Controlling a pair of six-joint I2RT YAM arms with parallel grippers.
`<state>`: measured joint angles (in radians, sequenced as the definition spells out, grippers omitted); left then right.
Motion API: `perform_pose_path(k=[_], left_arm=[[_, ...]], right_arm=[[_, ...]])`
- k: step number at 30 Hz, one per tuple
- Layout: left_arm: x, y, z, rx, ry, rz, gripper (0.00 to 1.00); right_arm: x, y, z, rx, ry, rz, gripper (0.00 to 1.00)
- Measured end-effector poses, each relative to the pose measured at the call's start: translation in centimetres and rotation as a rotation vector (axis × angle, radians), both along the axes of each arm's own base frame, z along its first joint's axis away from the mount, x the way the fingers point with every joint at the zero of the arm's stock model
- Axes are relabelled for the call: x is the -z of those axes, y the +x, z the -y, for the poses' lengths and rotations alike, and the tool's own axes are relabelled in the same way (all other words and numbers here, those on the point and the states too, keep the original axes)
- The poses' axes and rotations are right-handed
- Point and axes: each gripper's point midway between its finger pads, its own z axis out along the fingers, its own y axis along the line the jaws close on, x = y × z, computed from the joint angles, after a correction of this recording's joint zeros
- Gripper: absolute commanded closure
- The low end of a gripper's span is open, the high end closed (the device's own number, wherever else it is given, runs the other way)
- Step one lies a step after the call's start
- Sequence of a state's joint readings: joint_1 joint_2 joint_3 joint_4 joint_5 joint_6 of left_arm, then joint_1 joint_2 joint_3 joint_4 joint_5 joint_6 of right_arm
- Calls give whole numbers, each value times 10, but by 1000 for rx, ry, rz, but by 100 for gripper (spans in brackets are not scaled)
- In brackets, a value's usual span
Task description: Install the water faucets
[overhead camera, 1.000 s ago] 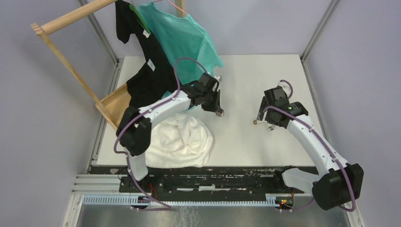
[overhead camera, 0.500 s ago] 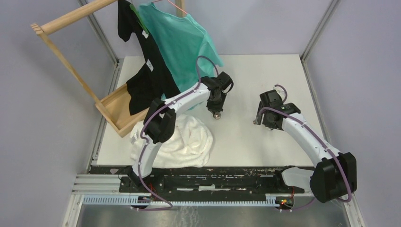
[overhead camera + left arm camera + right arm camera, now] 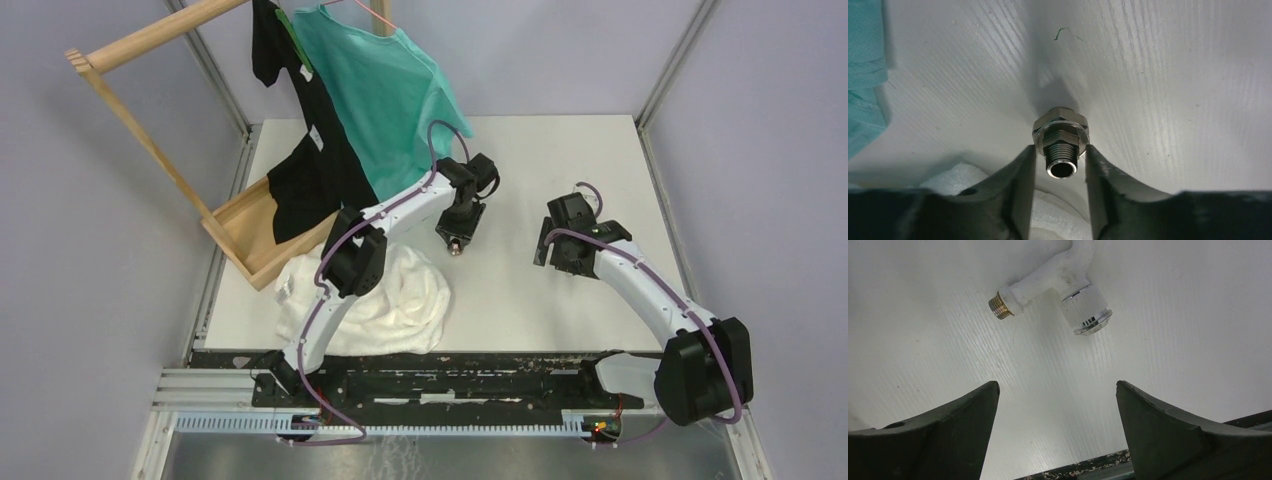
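Observation:
A silver threaded fitting (image 3: 1060,142) stands on the white table with its open threaded end facing the left wrist camera. My left gripper (image 3: 1059,150) straddles it. The jaws are slightly apart, with narrow gaps beside the thread and the tips level with the wide nut. From above, the fitting (image 3: 457,246) sits just below the left gripper (image 3: 458,230). The white plastic spout (image 3: 1058,280), with a brass threaded end and a chrome-rimmed cap, lies on the table ahead of my right gripper (image 3: 1057,385). That gripper is wide open with nothing in it, and it stands mid-right on the table (image 3: 548,250).
A crumpled white towel (image 3: 375,290) lies near the left arm's elbow. A wooden rack (image 3: 150,150) at back left carries a teal shirt (image 3: 385,90) and a black shirt (image 3: 310,165). The teal cloth (image 3: 863,75) reaches close to the left gripper.
The left arm has turned its wrist and lowered the fitting onto the table, and its jaws have parted a little. The right gripper has come down a little and stays open.

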<state>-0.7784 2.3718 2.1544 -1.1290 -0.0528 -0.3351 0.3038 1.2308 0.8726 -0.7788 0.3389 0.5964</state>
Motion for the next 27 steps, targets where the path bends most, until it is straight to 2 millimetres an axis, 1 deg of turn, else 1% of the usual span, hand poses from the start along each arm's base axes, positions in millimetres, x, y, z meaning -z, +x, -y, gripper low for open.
perform_pose_path(k=[1, 3, 6, 11, 14, 17, 19, 22, 24, 26, 27], left_arm=[[1, 0, 0, 1, 2, 0, 39], [3, 0, -2, 0, 12, -1, 31], [3, 1, -3, -2, 18, 6, 25], [-3, 5, -1, -3, 9, 23, 22], [-15, 6, 0, -4, -7, 41, 22], [-44, 7, 2, -3, -53, 88, 22], [-73, 4, 0, -2, -103, 137, 22], [-113, -6, -7, 1, -177, 202, 22], [-141, -16, -16, 1, -239, 263, 22], [-157, -25, -24, 3, -292, 314, 22], [-162, -31, -30, 3, -314, 337, 22]], right_arm=[[1, 0, 0, 0, 0, -2, 6], [3, 0, -1, -2, 0, -12, 6], [4, 0, -1, -3, 2, -13, 5], [4, 1, -1, -3, 1, -15, 5], [4, 1, -1, -1, -3, -15, 5], [2, 1, 3, 7, -19, -11, 5], [-1, 3, 5, 15, -34, -2, 5], [-4, 6, 8, 24, -49, 11, 3], [-4, 7, 11, 36, -44, 12, 3], [-3, 8, 15, 61, -18, 11, 3], [-3, 10, 19, 83, 1, 10, 3]])
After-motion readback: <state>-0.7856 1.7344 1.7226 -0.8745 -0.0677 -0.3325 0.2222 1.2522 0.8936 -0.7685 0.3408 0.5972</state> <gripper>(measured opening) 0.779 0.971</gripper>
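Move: The left hand already has the metal fitting upright between its loosening fingers, almost at the hand point. From that hand the towel lies about 18 cm left and 10 cm back, the teal shirt's hem some 10 cm left and 5 cm ahead, and the white faucet roughly 22 cm right, 1 cm back. From the open right hand the faucet lies about 7 cm ahead, 1 cm right and 6 cm below; the fitting is some 22 cm left, 7 cm ahead. The left fingers let go of the fitting, spreading wide around it while the hand stays almost still, then the hand lifts clear: about 16 cm up, ending with a drift back and left as the fingertips swing some 25 degrees forward and right. The right hand hovers wide open near the faucet, then late on shifts about 2 cm right and slightly forward. ##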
